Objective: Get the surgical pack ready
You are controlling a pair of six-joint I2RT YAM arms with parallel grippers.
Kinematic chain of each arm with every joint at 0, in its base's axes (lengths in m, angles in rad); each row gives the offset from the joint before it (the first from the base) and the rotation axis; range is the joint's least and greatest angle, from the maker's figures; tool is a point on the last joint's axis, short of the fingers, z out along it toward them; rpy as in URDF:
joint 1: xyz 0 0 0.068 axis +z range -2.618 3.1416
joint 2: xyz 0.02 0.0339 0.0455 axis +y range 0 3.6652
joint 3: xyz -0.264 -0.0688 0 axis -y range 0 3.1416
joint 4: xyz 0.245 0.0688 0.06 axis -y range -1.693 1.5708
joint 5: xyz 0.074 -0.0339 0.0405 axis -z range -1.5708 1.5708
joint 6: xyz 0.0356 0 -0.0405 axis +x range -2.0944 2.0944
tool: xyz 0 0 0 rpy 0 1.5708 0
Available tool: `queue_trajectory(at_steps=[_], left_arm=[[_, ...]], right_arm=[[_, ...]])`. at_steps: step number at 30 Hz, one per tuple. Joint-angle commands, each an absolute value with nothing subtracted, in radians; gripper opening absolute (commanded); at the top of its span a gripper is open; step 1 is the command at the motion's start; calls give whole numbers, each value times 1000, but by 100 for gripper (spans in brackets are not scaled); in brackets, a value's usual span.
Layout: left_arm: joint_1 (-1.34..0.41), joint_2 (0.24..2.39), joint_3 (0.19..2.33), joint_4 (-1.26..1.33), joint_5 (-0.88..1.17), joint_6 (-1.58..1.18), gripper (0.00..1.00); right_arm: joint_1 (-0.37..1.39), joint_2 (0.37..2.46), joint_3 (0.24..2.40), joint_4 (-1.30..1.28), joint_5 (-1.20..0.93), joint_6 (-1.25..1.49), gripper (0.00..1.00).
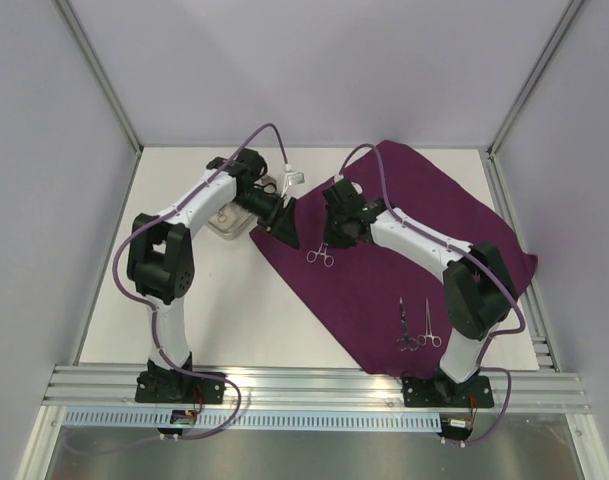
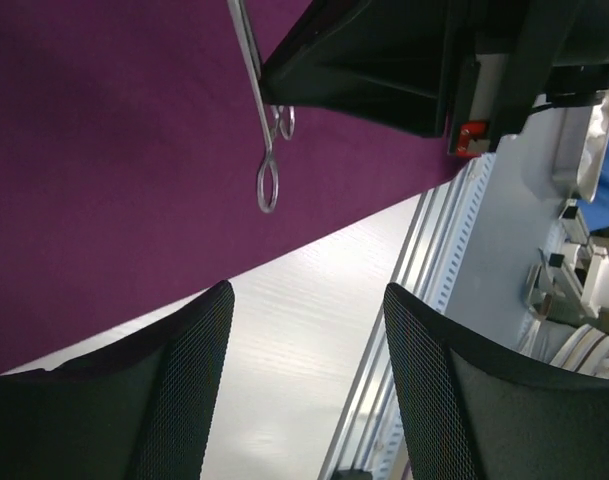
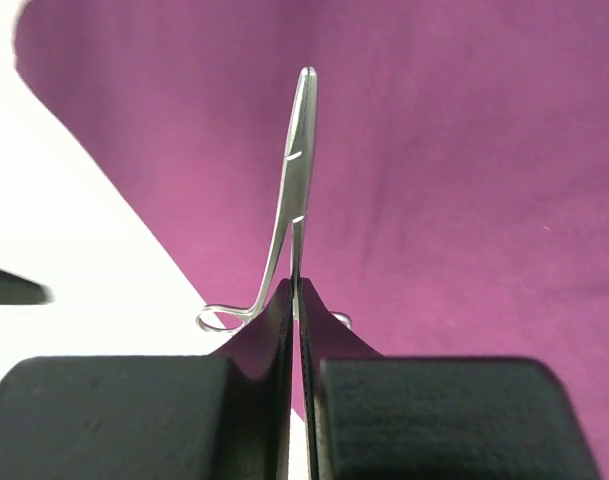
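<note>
The dark purple cloth [image 1: 424, 240] lies spread flat on the right half of the table. My right gripper [image 1: 327, 243] hangs over its left corner, shut on a steel clamp [image 1: 321, 257]. In the right wrist view the clamp [image 3: 298, 170] sticks out past the closed right gripper [image 3: 296, 292], with one ring showing to the left. My left gripper [image 1: 284, 228] is close beside it, open and empty. Its mesh fingers [image 2: 199, 380] stand wide apart over the cloth's edge, with the held clamp [image 2: 267, 150] ahead of them. Two more clamps [image 1: 416, 330] lie side by side on the cloth's near part. The steel tray [image 1: 224, 228] is partly hidden under the left arm.
A small whitish part of the arm sits behind the left gripper. Aluminium rails [image 1: 314, 385] run along the near edge and frame posts stand at the far corners. The cloth's right corner reaches the right-hand rail [image 1: 529, 265].
</note>
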State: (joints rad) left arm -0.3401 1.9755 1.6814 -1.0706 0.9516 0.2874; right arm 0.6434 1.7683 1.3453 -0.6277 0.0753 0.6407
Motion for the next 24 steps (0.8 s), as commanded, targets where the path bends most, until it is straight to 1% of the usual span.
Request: queue_trajectory(at_steps=[1, 8, 13, 18, 23, 24], left_arm=[[-396, 1979, 1678, -985, 939, 273, 71], [-425, 2011, 1701, -931, 873, 261, 70], [-437, 2034, 1700, -933, 831, 285, 67], [-437, 2046, 1701, -930, 813, 291, 58], [-439, 2052, 1704, -923, 839, 276, 43], [-439, 2052, 1704, -920, 845, 267, 38]], right_arm=[[643, 1789, 1417, -581, 60, 692, 1], [646, 1790, 1448, -569, 31, 706, 0], [646, 1787, 1453, -563, 22, 716, 1], [646, 1790, 1457, -552, 17, 722, 1], [646, 1798, 1463, -548, 17, 729, 0], [644, 1799, 1465, -549, 17, 730, 1]])
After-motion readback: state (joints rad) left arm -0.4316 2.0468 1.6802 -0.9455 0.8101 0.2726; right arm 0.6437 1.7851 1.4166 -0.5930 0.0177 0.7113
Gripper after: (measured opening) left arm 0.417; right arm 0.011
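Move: The near finger ring of the forceps, which the right hand already holds, lies some 5 cm to the left hand's right, 2 cm back and 6 cm below it. The second ring is about 3 cm to the right of that one and 1 cm nearer the base. The metal tray stands about 14 cm left, 9 cm ahead and 14 cm below. From the right hand the near ring is about 4 cm left, 3 cm back and 1 cm lower. Rightward first by some 2 cm, then mostly down to about 4 cm lower, the left hand brings its open fingers around the near finger ring and starts closing them late, still partly open at the end. The right hand keeps its pinch on the forceps and carries it left, up and a little forward, roughly 4 cm in all, to meet those fingers. ##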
